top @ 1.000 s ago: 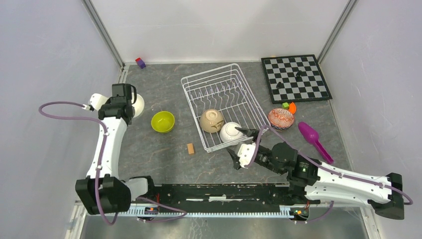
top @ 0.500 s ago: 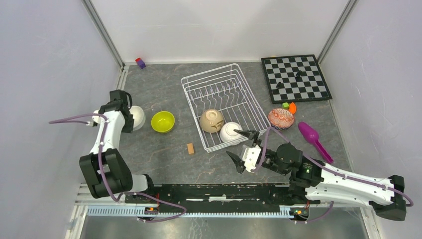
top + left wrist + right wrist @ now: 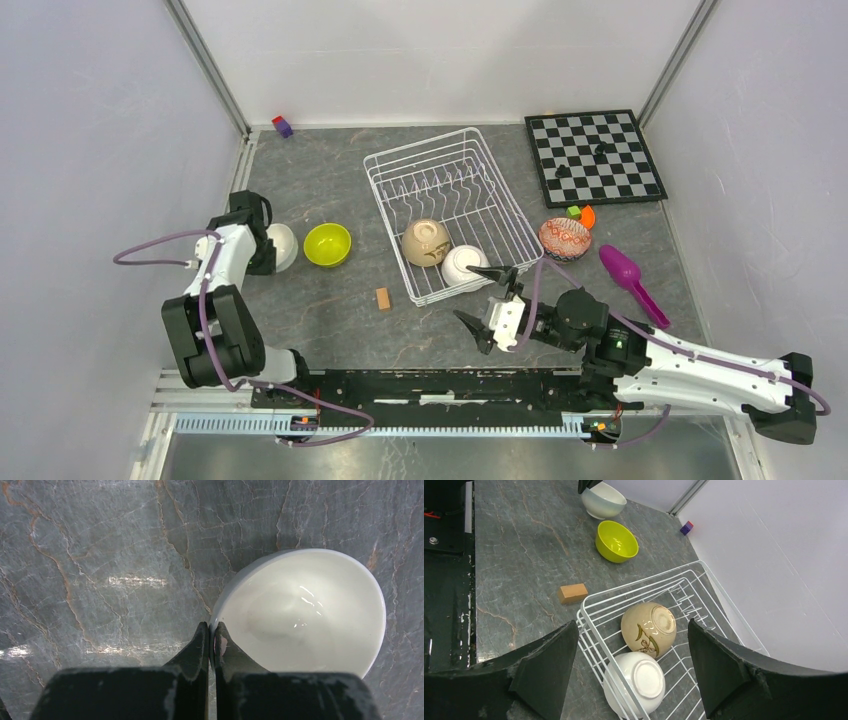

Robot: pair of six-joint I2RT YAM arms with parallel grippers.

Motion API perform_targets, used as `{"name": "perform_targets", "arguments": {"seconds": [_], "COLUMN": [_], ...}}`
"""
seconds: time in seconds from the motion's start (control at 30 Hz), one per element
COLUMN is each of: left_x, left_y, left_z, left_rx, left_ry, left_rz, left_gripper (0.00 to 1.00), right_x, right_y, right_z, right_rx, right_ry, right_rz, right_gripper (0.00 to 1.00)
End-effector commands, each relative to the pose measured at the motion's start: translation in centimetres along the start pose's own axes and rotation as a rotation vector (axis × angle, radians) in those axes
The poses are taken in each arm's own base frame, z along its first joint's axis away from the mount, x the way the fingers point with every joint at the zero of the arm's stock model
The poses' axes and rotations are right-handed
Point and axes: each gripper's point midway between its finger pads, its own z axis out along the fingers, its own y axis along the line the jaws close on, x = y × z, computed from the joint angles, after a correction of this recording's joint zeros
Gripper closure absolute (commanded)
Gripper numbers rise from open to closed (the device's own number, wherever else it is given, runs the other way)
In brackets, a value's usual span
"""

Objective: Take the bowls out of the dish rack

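Note:
The white wire dish rack (image 3: 395, 175) (image 3: 594, 615) holds a tan bowl (image 3: 426, 241) (image 3: 649, 627) and a white bowl (image 3: 463, 264) (image 3: 639, 680), both bottom up at its near end. My left gripper (image 3: 262, 242) (image 3: 210, 626) is shut on the rim of another white bowl (image 3: 283, 246) (image 3: 300, 610) (image 3: 603, 500), which stands upright low over the table left of the rack. Beside it sits the lime-yellow bowl (image 3: 327, 244) (image 3: 616, 541). A red-speckled bowl (image 3: 564, 238) lies right of the rack. My right gripper (image 3: 480, 297) (image 3: 631, 621) hangs open just before the rack's near corner, nothing between its fingers.
A small wooden block (image 3: 383, 298) (image 3: 572, 593) lies near the rack's front left corner. A chessboard (image 3: 595, 155) is at the back right, a purple spoon (image 3: 630, 278) and small orange and green pieces (image 3: 581, 213) near the red-speckled bowl. A purple block (image 3: 283, 126) sits at the back wall.
The left arm moved down, bringing the white bowl lower beside the lime-yellow bowl. The right gripper drew slightly back from the rack, still open.

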Motion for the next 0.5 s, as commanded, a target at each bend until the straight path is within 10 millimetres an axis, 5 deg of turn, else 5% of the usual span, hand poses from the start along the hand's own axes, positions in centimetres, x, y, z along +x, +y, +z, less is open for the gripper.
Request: {"name": "perform_targets", "arguments": {"seconds": [0.0,0.47], "left_x": [-0.57,-0.35], "left_y": [-1.16,-2.04], "left_z": [0.35,0.12], "left_rx": [0.023,0.045], "left_ry": [-0.023,0.004], "left_rz": [-0.066,-0.018], "left_gripper": [0.97,0.64], "right_x": [-0.63,-0.19], "right_y": [0.13,0.21], "right_z": [0.02,-0.08], "right_rx": [-0.006,0.002], "right_ry": [-0.034,-0.022], "right_rz": [-0.005,0.01], "right_gripper": [0.14,0.14]}}
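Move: My left fingers are shut on the near-left rim of the white bowl, whose middle sits about 5 cm to their right, 3 cm ahead and some 3 cm below. The green bowl is about 17 cm to my left hand's right and 4 cm ahead; the wooden block is roughly 31 cm right and 10 cm back. For my idle right hand the white bowl lies about 56 cm left, 15 cm ahead and 22 cm down. I ease my left hand the last 1 cm or so down towards the table beside the green bowl, and during that descent I start spreading the fingers, from shut to about a third open, so the pinch on the white bowl's rim ends. One finger is left inside the bowl, the other beside its outer wall; the wrist hardly turns. ##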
